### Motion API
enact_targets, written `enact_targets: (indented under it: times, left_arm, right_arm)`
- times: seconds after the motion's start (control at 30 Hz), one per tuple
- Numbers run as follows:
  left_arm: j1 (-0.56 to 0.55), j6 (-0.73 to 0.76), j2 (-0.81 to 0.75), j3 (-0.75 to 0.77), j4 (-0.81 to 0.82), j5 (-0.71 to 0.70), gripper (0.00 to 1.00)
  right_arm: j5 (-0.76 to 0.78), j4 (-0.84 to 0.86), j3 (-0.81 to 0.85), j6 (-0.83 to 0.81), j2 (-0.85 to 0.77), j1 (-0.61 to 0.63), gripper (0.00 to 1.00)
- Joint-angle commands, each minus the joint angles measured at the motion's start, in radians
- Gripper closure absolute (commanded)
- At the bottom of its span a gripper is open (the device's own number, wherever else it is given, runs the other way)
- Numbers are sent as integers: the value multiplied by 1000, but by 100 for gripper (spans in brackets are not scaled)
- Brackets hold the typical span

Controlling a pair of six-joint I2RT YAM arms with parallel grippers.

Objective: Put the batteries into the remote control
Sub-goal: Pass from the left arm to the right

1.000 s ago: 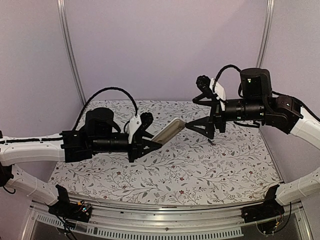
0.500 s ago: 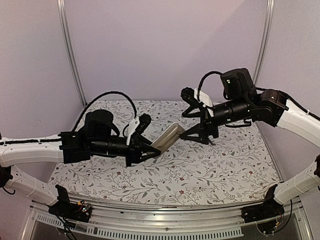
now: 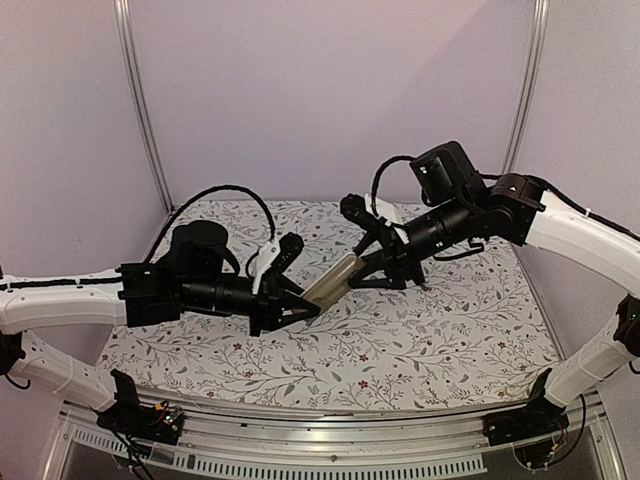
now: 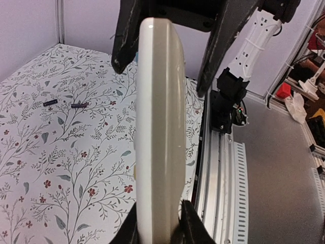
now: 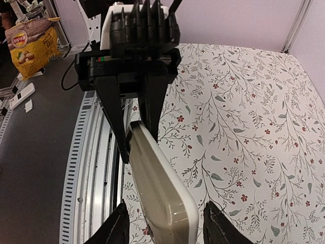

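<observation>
The remote control [image 3: 333, 280] is held in the air above the table, edge-on, showing its white front rim and tan-grey back [image 4: 160, 127]. My left gripper [image 4: 160, 226] is shut on its near end. My right gripper [image 5: 167, 231] straddles the far end [image 5: 167, 208]. Its jaws are open, with a narrow gap left on each side of the remote. In the top view the two grippers [image 3: 305, 300] [image 3: 360, 268] face each other along the remote. The batteries, two slim dark cylinders [image 4: 50, 103] [image 4: 77, 105], lie apart on the floral cloth.
The table carries a floral cloth [image 3: 400, 340] and is walled by purple panels. An aluminium rail [image 4: 218, 168] runs along its near edge. Off the table lie a chips bag [image 5: 30, 43] and small clutter on the floor.
My right arm has swung left and down until its fingers flank the remote's far end, and its jaws have narrowed. The left gripper has lowered the remote slightly, still gripping it.
</observation>
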Motion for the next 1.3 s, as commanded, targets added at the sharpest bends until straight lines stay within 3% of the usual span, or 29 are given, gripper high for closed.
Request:
enact_targets:
  times: [0.0, 0.43, 0.57, 0.87, 0.9, 0.97, 1.03, 1.13, 1.2, 1.27]
  left_arm:
    - [6, 30, -6, 4, -4, -3, 100]
    - [7, 50, 15, 29, -11, -1, 100]
    - [7, 51, 17, 29, -11, 1, 100]
    - [6, 55, 25, 31, -7, -15, 100]
    - [7, 55, 27, 32, -8, -25, 91]
    - [7, 58, 33, 37, -14, -54, 60]
    - [6, 68, 39, 45, -16, -86, 40]
    - [4, 97, 39, 53, -60, -136, 26]
    - [1, 125, 28, 52, -64, -177, 9]
    - [-11, 167, 3, 47, -63, -221, 7]
  right_arm:
    - [-55, -31, 18, 2, 13, 4, 54]
    - [-145, -33, 17, 27, 58, 4, 69]
    - [-158, -34, 22, 32, 65, 5, 82]
    - [-151, -44, 22, 40, 66, 5, 94]
    - [-147, -42, 22, 42, 67, 5, 95]
    - [-136, -37, 22, 50, 63, 5, 97]
    - [-119, -25, 21, 60, 58, 4, 100]
    - [-86, -8, 14, 87, 52, 4, 100]
    - [-49, 8, 10, 114, 51, 2, 99]
    - [-16, 20, 12, 155, 53, -8, 100]
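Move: The remote control, still pinched at its lower end by the left hand, slants up towards the right hand. Its middle lies about 5 cm right of the left hand, 2 cm ahead and 3 cm up. From the right hand, its middle is about 5 cm left, 1 cm back and 3 cm down, with the near end already between the part-open fingers. On the table, some 28 cm below the right hand, one battery lies about 28 cm ahead and 17 cm right, the other roughly 19 cm ahead and 20 cm right. The right hand eases back about 2 cm and down 1.5 cm along the remote control's upper end, rolling some 10 degrees, and its half-open fingers close until they pinch that end, while the left hand keeps its grip and gives way about 1 cm back and down. Once the right grip has settled, the left fingers spread nearly wide and let go of the lower end as that hand shifts about 2.5 cm forward, and the right hand, still pinching, drifts 1 cm forward again. ##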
